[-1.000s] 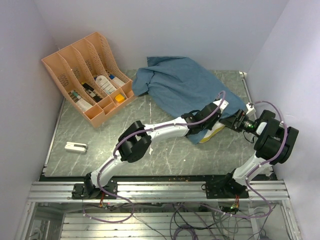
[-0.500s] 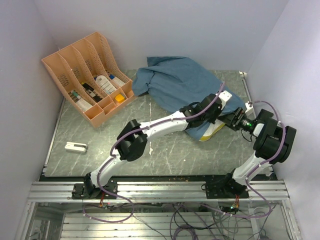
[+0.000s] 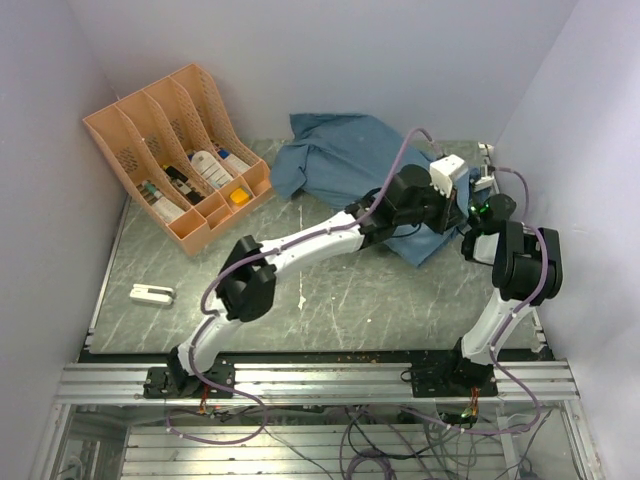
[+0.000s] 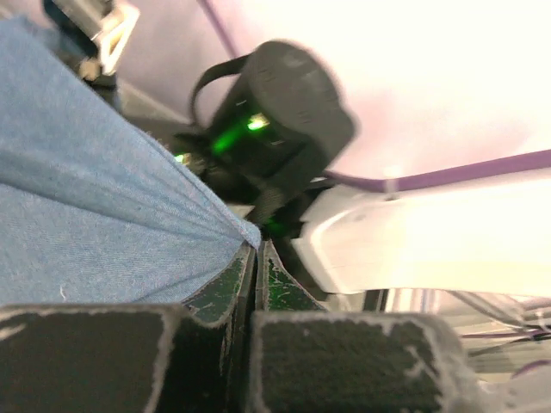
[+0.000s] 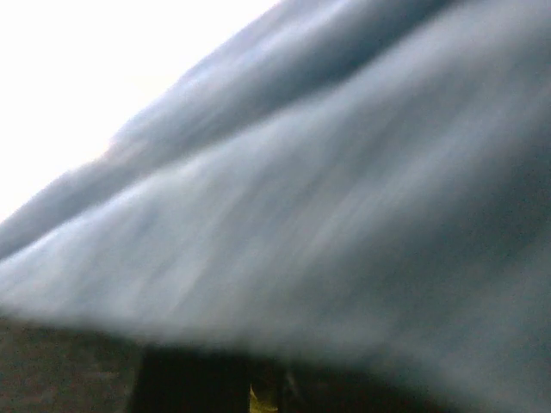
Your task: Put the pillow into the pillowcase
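The blue pillowcase (image 3: pixel 345 165) lies crumpled at the back of the table, and its near corner (image 3: pixel 430 245) hangs toward the right arm. My left gripper (image 3: pixel 455 203) reaches across to the far right. In the left wrist view its jaws are shut, pinching a fold of the pillowcase (image 4: pixel 112 206) at the tips (image 4: pixel 251 245). My right gripper (image 3: pixel 470 215) sits just beyond, facing the left one and partly hidden by it. The right wrist view is a blur of blue pillowcase (image 5: pixel 344 198), with only a yellow sliver (image 5: pixel 256 401) low down. The pillow is hidden in the top view.
An orange file organiser (image 3: pixel 180 150) holding bottles stands at the back left. A small white object (image 3: pixel 152 294) lies near the left front edge. The right wall (image 3: pixel 590 150) is close to both grippers.
Both arms swung toward the back, pulling the pillowcase with them. The left jaws closed on the fabric. The yellow pillow edge that showed near the front right is now covered.
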Robot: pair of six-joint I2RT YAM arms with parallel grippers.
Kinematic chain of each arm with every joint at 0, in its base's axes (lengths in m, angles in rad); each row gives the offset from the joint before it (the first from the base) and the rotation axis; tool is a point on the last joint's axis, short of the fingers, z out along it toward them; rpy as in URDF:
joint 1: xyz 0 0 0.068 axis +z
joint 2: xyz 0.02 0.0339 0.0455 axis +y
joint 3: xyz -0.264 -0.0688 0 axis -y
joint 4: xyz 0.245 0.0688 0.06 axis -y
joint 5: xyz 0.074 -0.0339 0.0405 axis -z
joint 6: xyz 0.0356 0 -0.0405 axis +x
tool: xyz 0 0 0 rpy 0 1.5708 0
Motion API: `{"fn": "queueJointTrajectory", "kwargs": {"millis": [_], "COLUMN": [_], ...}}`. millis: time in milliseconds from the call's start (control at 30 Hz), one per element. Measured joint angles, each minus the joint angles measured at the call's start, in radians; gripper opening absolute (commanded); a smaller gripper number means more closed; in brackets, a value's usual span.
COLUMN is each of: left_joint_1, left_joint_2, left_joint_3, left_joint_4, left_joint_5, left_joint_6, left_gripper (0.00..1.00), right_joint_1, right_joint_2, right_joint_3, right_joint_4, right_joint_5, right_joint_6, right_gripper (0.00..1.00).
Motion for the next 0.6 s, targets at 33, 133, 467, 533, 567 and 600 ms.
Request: {"fn": "queueJointTrajectory", "kwargs": {"millis": [33, 133, 467, 533, 567, 600], "left_joint_1": [0.000, 0.008, 0.058, 0.058, 0.058, 0.059], "left_joint_2": [-0.028, -0.155, -0.277, -0.243, -0.230, -0.218], "left_joint_3": [-0.027, -0.179, -0.719, -0.719, -0.719, -0.719], "left_joint_4": [0.026, 0.094, 0.487, 0.528, 0.551, 0.582], "left_joint_5": [0.008, 0.011, 0.091, 0.113, 0.121, 0.130], "left_joint_6": [-0.008, -0.020, -0.246, -0.281, -0.298, -0.316], "left_gripper": [0.07, 0.07, 0.07, 0.07, 0.07, 0.07], "right_joint_1": [0.014, 0.066, -0.143, -0.198, -0.229, -0.266], "right_joint_2": [-0.001, -0.002, -0.180, -0.237, -0.262, -0.287], "right_joint_3": [0.017, 0.037, 0.096, 0.155, 0.188, 0.220], "right_joint_4": [-0.013, -0.110, -1.035, -1.302, -1.440, -1.588], "right_joint_5": [0.022, 0.042, -0.129, -0.135, -0.140, -0.145], "right_joint_6": [-0.021, -0.142, -1.018, -1.281, -1.427, -1.591], "right_gripper": [0.08, 0.26, 0.93, 0.95, 0.99, 1.00]}}
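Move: Both hands already grip raised fabric near the pillowcase's right end. Its middle lies about 22 cm ahead, 19 cm to the left and 20 cm below the left hand; from the right hand it is some 6 cm ahead, 16 cm left and 13 cm down. The case's near corner hangs about 9 cm left of the left hand and 20 cm lower; from the right hand it is roughly 16 cm back and 5 cm left. Still pinching the pillowcase edge, the left hand lifts briefly while going left, then sinks past its starting height, ending about 6 cm left and 6 cm lower, slightly back, its wrist rolled a little. The right hand noses left, then opens wide and lets go of the fabric, sweeping right, back and down towards the table, clear of the case, and rolling some 45 degrees with its left side dropping. ##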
